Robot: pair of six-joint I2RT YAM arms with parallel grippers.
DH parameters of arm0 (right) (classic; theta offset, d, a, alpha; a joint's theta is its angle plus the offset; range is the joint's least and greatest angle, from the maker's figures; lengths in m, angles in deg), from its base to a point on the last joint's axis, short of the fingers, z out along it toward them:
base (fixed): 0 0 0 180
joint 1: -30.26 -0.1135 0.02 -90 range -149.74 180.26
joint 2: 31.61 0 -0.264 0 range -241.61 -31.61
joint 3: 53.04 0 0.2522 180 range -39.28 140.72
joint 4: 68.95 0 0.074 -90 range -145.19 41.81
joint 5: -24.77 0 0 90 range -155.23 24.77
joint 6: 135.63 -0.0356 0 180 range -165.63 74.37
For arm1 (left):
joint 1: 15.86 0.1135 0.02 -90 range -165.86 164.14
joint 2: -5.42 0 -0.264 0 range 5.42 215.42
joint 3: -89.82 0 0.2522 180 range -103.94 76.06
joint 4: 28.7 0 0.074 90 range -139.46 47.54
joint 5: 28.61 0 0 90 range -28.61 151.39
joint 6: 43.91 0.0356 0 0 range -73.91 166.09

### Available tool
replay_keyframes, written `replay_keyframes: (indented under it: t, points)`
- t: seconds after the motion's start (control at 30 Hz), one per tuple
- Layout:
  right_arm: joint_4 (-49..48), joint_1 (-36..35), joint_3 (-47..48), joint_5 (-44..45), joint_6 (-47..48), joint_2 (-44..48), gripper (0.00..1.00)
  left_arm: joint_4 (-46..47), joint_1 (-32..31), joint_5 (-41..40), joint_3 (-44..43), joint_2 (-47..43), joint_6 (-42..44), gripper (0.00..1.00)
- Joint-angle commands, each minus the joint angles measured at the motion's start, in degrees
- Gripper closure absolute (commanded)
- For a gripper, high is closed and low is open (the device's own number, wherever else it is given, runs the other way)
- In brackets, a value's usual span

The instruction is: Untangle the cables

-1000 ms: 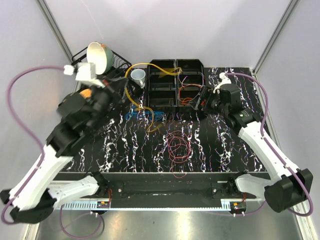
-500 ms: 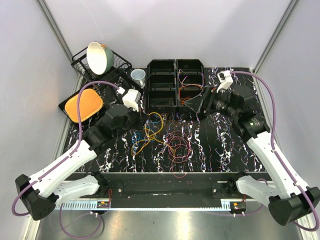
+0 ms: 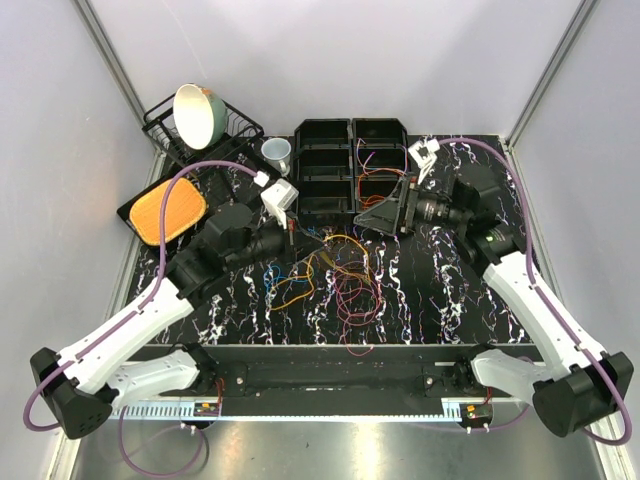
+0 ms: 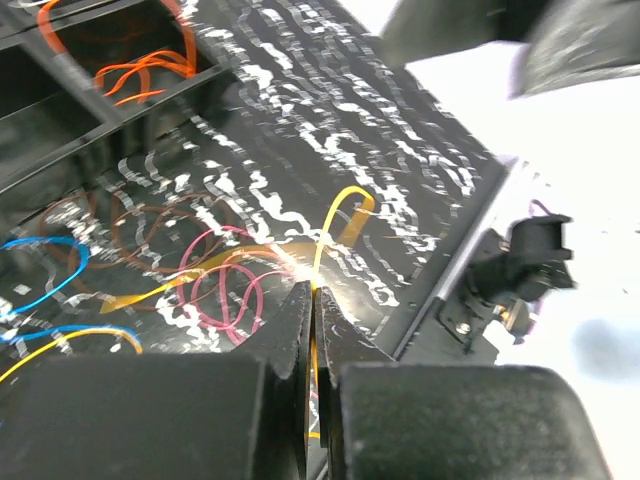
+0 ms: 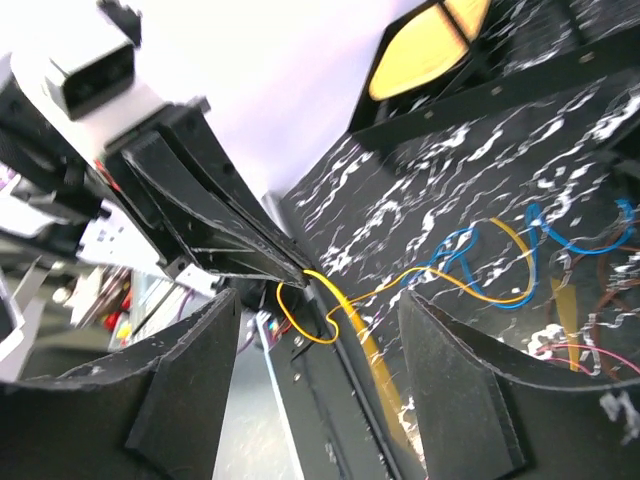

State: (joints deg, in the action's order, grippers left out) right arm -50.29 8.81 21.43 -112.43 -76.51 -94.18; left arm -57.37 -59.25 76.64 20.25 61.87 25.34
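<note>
A loose tangle of cables (image 3: 337, 272) lies mid-table: yellow, orange, blue and maroon-purple loops. My left gripper (image 3: 304, 240) hangs over its back edge, shut on a yellow cable (image 4: 343, 207) that runs out between its tips (image 4: 312, 297). A pink loop (image 4: 222, 287) and a blue cable (image 4: 45, 268) lie beneath it. My right gripper (image 3: 363, 217) points at the left one from the right, open. In the right wrist view the yellow cable (image 5: 352, 300) curls in the gap between its fingers (image 5: 195, 385), touching neither. More orange cables (image 4: 140, 70) lie in a bin.
Black compartment bins (image 3: 325, 165) stand at the back centre, right behind both grippers. A wire rack (image 3: 235, 125) holding a bowl (image 3: 195, 113) is at the back left, with a cup (image 3: 276, 152) beside it. An orange pad on a black tray (image 3: 167, 210) lies at the left edge.
My left arm swung from the back left to the table's centre with the yellow cable, dragging the tangle forward. The right gripper moved left toward it and narrowed a little.
</note>
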Motion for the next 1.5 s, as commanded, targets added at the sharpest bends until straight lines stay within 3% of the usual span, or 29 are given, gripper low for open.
replay_keyframes:
  t: [0.0,0.33,0.6,0.77,0.87,1.03,1.13,1.17,1.23,1.3,1.47]
  points:
    - [-3.85,-1.49,-0.41,-5.62,-0.77,-1.24,0.3,4.81,-0.11,7.16,-3.42,0.95,0.54,1.0]
    - [-3.68,-4.12,-1.12,-7.21,-0.42,-3.09,0.46,5.69,-0.81,6.29,-4.48,2.7,0.36,1.0]
    - [-3.32,-5.7,-1.47,-6.15,-0.06,-4.14,0.47,6.04,-0.99,5.67,-5.27,2.79,0.45,1.0]
    - [-3.24,-6.85,-1.12,-5.27,-0.06,-5.2,0.55,6.04,-1.34,4.27,-5.54,2.53,0.63,1.0]
    - [-3.32,-7.2,-0.94,-4.48,-0.06,-5.46,0.65,5.87,-1.51,3.39,-5.45,2.44,0.63,1.0]
    - [-3.41,-7.29,0.02,-3.87,-0.15,-5.55,1.0,4.9,-1.6,-1.52,-5.27,2.44,0.45,1.0]
    - [-3.06,-7.38,1.68,-1.07,-0.15,-5.37,1.0,1.15,-1.6,-6.53,-6.15,2.18,-0.08,0.51]
    - [-2.63,-7.38,2.83,0.08,0.46,-5.2,1.0,-0.53,-1.69,-8.46,-7.02,1.22,-0.16,0.16]
    - [0.61,-7.38,8.25,4.28,1.69,-6.07,1.0,-5.27,-1.69,-16.19,-7.12,-1.06,-0.69,0.01]
    - [2.82,-7.37,12.83,6.41,3.62,-7.13,1.0,-8.79,-1.69,-23.81,-6.51,-5.19,-1.22,0.01]
    - [6.16,-7.29,29.27,11.6,4.86,-13.62,1.0,-23.73,-1.69,-32.81,-4.67,-13.1,-2.19,0.01]
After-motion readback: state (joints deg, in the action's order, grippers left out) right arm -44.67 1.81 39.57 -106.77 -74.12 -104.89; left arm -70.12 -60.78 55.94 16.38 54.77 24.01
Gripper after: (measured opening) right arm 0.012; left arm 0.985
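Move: The yellow cable hangs from the left fingers; the stretch to be caught lies about 4 cm left of the right hand, 3 cm back and 4 cm below. From the right hand, on the table nearly 30 cm below, the pink cable lies about 2 cm left and 2 cm back, the blue cable some 20 cm left and level. That yellow stretch is about 5 cm right and 1 cm ahead of the left hand, 1 cm higher. Right hand eases left and down 5 cm, pinches the yellow cable, lifts; left hand opens, withdraws left. ##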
